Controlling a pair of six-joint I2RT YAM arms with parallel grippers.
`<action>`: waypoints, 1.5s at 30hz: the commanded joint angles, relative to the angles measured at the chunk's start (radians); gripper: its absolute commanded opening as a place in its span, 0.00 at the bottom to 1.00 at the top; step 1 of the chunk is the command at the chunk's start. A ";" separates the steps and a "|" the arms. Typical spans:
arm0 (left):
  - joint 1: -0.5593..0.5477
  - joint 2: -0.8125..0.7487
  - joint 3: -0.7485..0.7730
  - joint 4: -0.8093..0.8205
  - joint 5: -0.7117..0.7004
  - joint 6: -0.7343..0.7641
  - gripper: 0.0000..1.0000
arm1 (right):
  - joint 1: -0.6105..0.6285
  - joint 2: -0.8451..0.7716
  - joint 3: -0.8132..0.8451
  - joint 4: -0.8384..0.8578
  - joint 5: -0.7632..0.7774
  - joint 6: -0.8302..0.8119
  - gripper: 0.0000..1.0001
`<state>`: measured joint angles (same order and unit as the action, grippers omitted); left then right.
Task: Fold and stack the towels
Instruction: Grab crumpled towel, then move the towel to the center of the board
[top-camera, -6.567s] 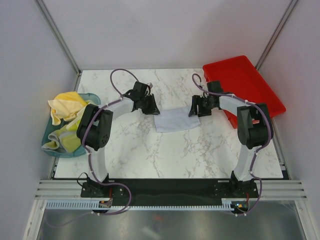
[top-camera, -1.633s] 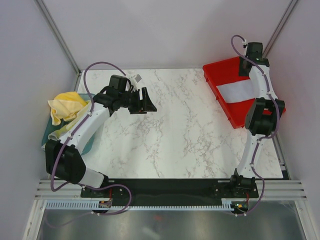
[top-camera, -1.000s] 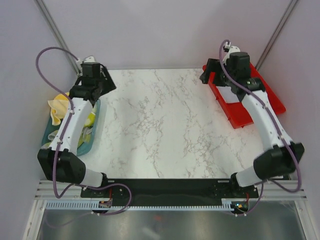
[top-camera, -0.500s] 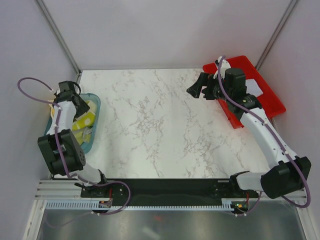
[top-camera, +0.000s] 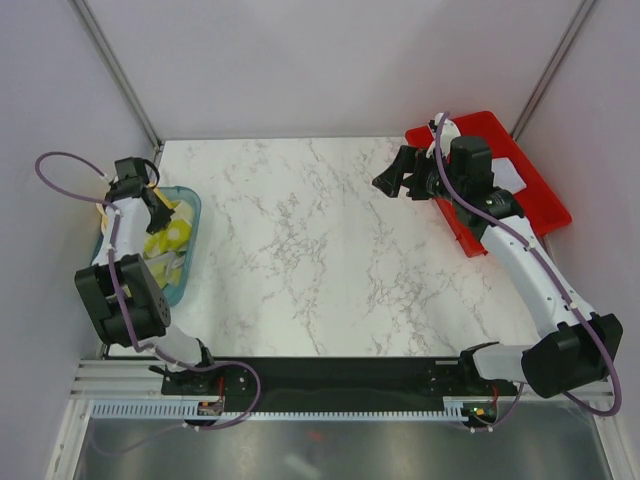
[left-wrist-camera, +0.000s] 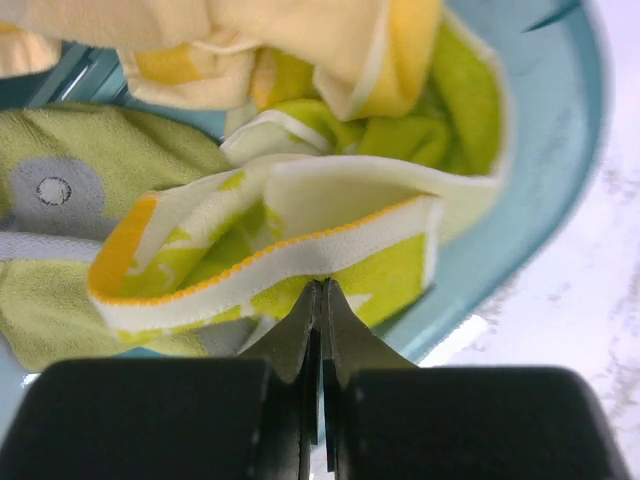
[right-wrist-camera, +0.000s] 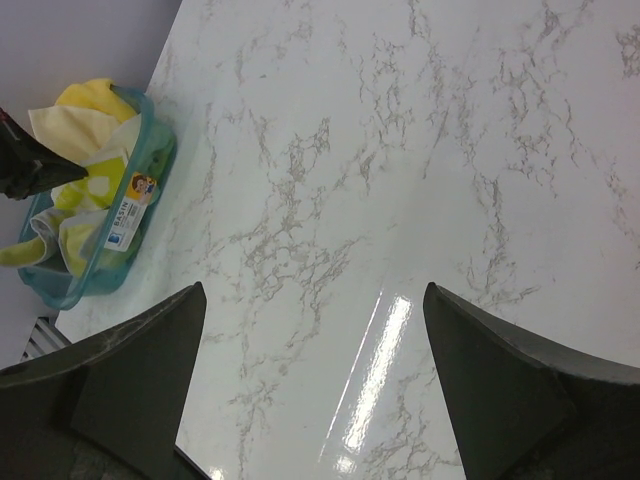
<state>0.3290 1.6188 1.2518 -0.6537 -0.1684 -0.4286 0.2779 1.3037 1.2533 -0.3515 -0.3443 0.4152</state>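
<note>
The teal tub (top-camera: 191, 212) at the table's left edge holds crumpled towels. In it, a plain yellow towel (left-wrist-camera: 200, 25) lies behind a white towel with yellow-green print (left-wrist-camera: 300, 225). My left gripper (left-wrist-camera: 322, 288) reaches down into the tub (left-wrist-camera: 560, 150), jaws pressed together on the printed towel's lower hem. In the top view the left gripper (top-camera: 157, 213) sits over the printed towel (top-camera: 165, 243). My right gripper (top-camera: 390, 178) hangs open above bare marble beside the red tray (top-camera: 540, 205), nothing between its fingers. A pale folded towel (top-camera: 516, 180) shows in the tray, partly hidden by the arm.
The right wrist view looks across the marble table (right-wrist-camera: 400, 150) to the tub (right-wrist-camera: 150, 175) at far left, with the right gripper (right-wrist-camera: 314, 290) spread wide. Grey walls close in the table on the left, right and back.
The left gripper's jaws have shut on the printed towel in the tub, after standing open half a second ago. Since then the right arm has held its place beside the tray.
</note>
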 joint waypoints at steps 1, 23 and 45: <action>-0.048 -0.144 0.083 0.006 0.018 0.014 0.02 | 0.003 -0.021 0.023 0.029 -0.022 0.005 0.98; -0.485 -0.355 0.468 -0.015 0.607 -0.081 0.02 | 0.003 -0.084 -0.012 -0.009 -0.036 -0.035 0.98; -0.703 -0.068 0.932 0.057 0.678 -0.151 0.02 | 0.001 -0.142 -0.003 -0.096 0.005 -0.091 0.98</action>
<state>-0.3691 1.5776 2.2875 -0.6083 0.4610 -0.5247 0.2779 1.1881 1.2366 -0.4431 -0.3359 0.3592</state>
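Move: The yellow-green towel is already pinched in the shut left fingers, inside the basket. The open middle of the table lies some 32 cm to the left gripper's right, level fore and aft, about 10 cm below. In the basket, the peach towel lies roughly 6 cm ahead and 8 cm left, the green-grey towel about 11 cm back and 6 cm left, both slightly below. For the right gripper, that table middle is some 20 cm left, level fore and aft, 28 cm below. Keep the left gripper shut on the yellow-green towel and whip it up out of the basket, swinging right across the table towards the right gripper: first up about 35 cm, a dip of some 4 cm still going right, then up again, ending about 45 cm higher and 37 cm right. Swing the fingers from pointing down to roughly level, turned clockwise. Ease the wide-open right gripper back about 3 cm. ##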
